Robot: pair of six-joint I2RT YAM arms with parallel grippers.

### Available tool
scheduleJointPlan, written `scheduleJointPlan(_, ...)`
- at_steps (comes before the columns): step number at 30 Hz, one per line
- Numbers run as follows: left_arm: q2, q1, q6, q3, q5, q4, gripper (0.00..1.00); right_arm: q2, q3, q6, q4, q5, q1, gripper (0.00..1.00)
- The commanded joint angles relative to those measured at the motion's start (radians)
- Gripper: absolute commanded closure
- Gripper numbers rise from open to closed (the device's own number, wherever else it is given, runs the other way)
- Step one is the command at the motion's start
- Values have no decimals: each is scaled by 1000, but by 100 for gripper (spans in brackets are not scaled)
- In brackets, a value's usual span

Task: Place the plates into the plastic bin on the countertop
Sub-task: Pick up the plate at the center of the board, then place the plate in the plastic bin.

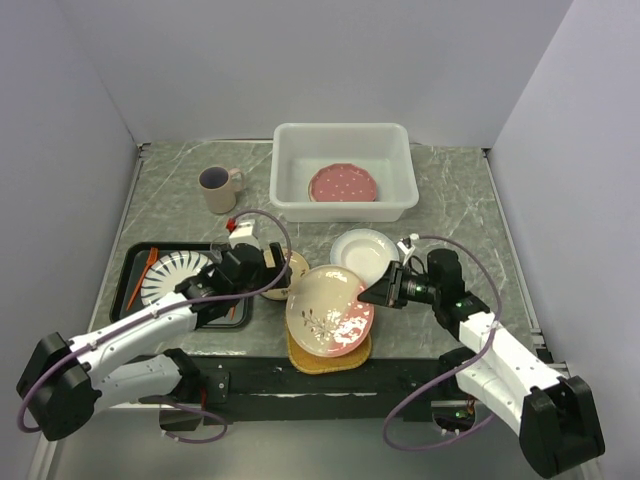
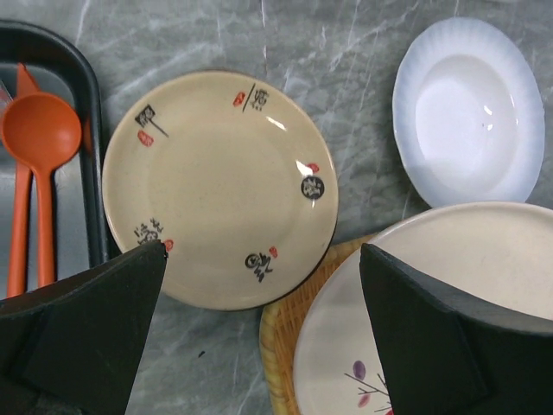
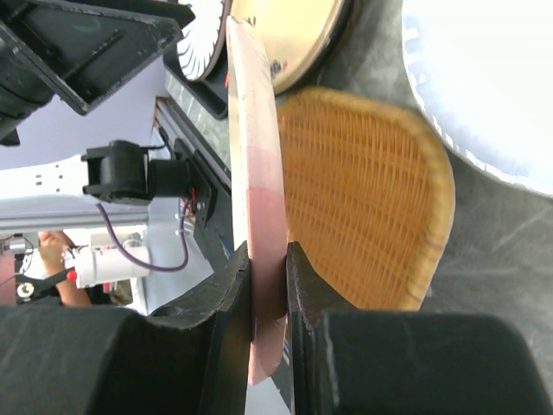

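Observation:
My right gripper (image 1: 374, 292) is shut on the pink rim of a cream-and-pink plate (image 1: 328, 310), which is seen edge-on in the right wrist view (image 3: 255, 130) with the jaws clamped on either face. It tilts over an orange woven squarish plate (image 1: 330, 360) (image 3: 363, 207). A plain white plate (image 1: 364, 252) lies just behind. My left gripper (image 2: 262, 255) hangs open over a small tan plate (image 2: 220, 186), touching nothing. The plastic bin (image 1: 290, 135) stands at the back of the countertop (image 1: 450, 200) with a pink dotted plate (image 1: 342, 183) inside.
A black tray (image 1: 132, 262) at the left holds a white ribbed plate (image 1: 170, 275) and an orange spoon (image 2: 39, 130). A tan mug (image 1: 219, 188) stands left of the bin. Grey walls close in the left, right and back sides.

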Motion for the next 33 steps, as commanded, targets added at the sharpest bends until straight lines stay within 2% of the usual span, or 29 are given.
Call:
scheduleJointPlan(1,35,0,61,84,-82,91,1,21,114,4,78,-24,6,100)
scheduleJointPlan(8,206,19,116,205,-154,64,1,163,148,2,180,-59,5,100)
scheduleJointPlan(13,266,51,86,214,-151,42,1,214,140,34,314,-77,3,100)
scheduleJointPlan(25,63,167,98,168,-87,-45,1,282,168,51,406,-90,3,100)
scheduleJointPlan(29,23,239,102,154,-38,-53,1,308,189,54,423,-94,4,100)
scheduleJointPlan(33,-3,258,86,147,-28,-61,1,334,215,79,441,-109,0,100)
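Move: From the right hand, which grips the big plate by its right rim, the plastic bin's middle lies about 27 cm ahead and 4 cm left, some 3 cm lower. About 10 cm below the hand, the white bowl is some 8 cm ahead and the woven board 8 cm back, 7 cm left. For the open left hand, the bin is 21 cm ahead and 14 cm right; the beige plate lies almost directly beneath. Carrying the already lifted plate towards the bin, the right hand keeps its pinch on the rim and goes forward about 5 cm, slightly left, at nearly the same height and tilt. The left hand, open and empty, leaves the held plate's side: forward some 6 cm first, then about as far left while rising 5 cm and turning 15 degrees counter-clockwise. ##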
